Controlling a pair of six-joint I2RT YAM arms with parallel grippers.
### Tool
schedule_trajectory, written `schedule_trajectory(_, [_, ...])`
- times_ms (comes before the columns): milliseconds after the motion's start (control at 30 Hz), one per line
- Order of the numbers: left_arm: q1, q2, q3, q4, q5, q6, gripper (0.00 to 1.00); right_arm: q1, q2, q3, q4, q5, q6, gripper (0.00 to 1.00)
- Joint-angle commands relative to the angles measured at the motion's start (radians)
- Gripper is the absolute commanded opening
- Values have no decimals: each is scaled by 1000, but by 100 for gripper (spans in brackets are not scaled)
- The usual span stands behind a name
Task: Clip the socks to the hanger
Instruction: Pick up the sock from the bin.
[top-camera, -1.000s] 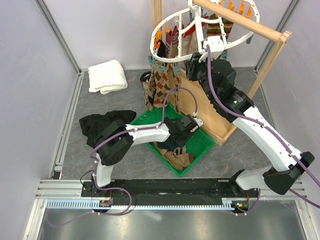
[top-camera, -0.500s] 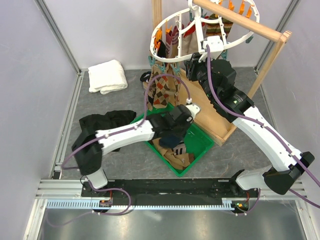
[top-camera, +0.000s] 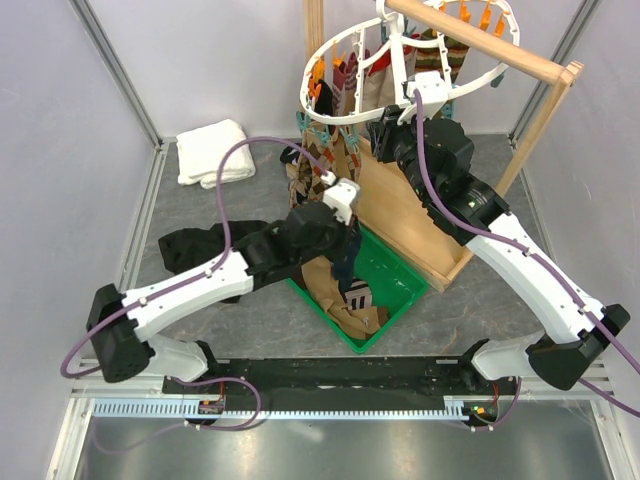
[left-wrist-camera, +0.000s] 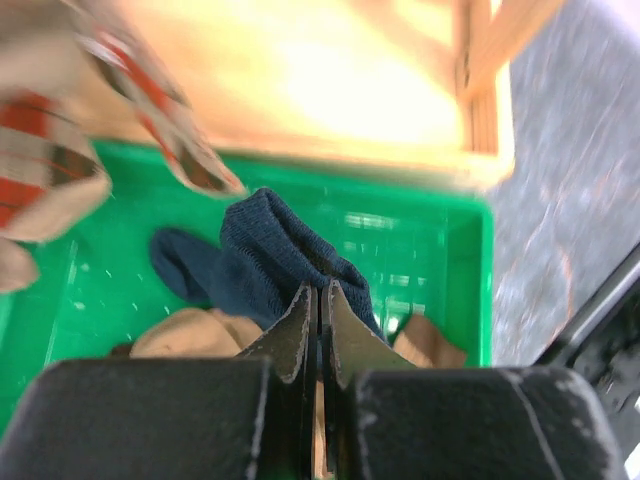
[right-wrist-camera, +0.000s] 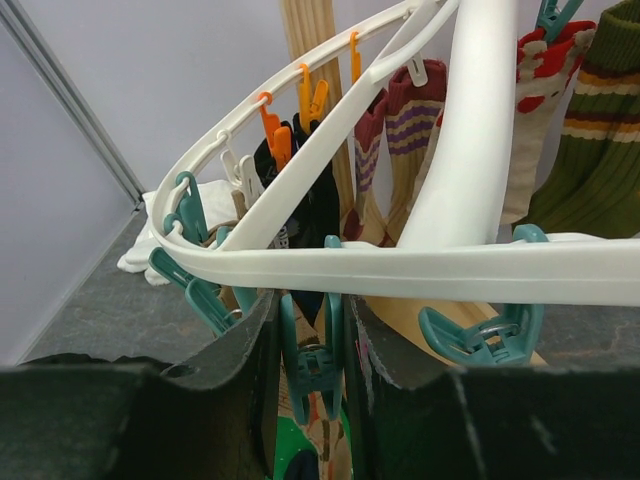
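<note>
My left gripper (left-wrist-camera: 320, 288) is shut on a navy blue sock (left-wrist-camera: 270, 250), which hangs from its tips above the green tray (left-wrist-camera: 440, 230). From above, the left gripper (top-camera: 343, 250) holds that sock (top-camera: 346, 270) over the tray's back middle part. Tan socks (top-camera: 350, 315) lie in the tray below. My right gripper (right-wrist-camera: 312, 300) is shut on a teal clip (right-wrist-camera: 312, 365) just under the white hanger's rim (right-wrist-camera: 400, 265). The hanger (top-camera: 330, 45) hangs from the wooden rail, and argyle socks (top-camera: 320, 175) and striped socks (right-wrist-camera: 410, 110) are clipped to it.
The wooden rail stand (top-camera: 400, 215) rises right behind the green tray (top-camera: 395, 275). A black cloth heap (top-camera: 190, 250) lies left of the tray, and a white towel (top-camera: 215, 150) is at the back left. Purple cables loop over both arms.
My left gripper closed on the navy sock in the tray, then rose with it. The right arm has not moved.
</note>
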Motion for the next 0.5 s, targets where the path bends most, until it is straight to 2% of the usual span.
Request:
schedule_trajectory(0, [56,-114,-45,258,42,-54,2,2,-28,-13,-48,-46,37,0])
schedule_trajectory(33, [64,-122,-49,324,65,-54,2,2,-28,-13,-48,-52,43,0])
schedule_trajectory(233, [125,-127,-60,479,171,-72,2,2,-26,-12,-47,-77,69,0])
schedule_trajectory(467, [136,-67,-33,621,195,-88,2,4,-26,-19,-45,-90,106,0])
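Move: The navy sock is already in the left gripper; its goal, the teal clip that the right gripper holds between its pads, is roughly 11 cm ahead of the left hand, 4 cm to its right and 20 cm higher. Another teal clip sits about 5 cm to the left of that held clip. The hanging argyle sock is some 8 cm ahead of the left hand, 6 cm left and 9 cm up; the green bin's middle lies 2 cm back, 1 cm left and 21 cm below. Lift the left gripper about 12 cm with a small reach forward, carrying the navy sock out of the space over the bin towards the held clip, and ease off near the end. Swing the fingers up some 30 degrees on the way until they point about level, keeping them shut on the sock. Keep the right gripper's grip on the clip. ##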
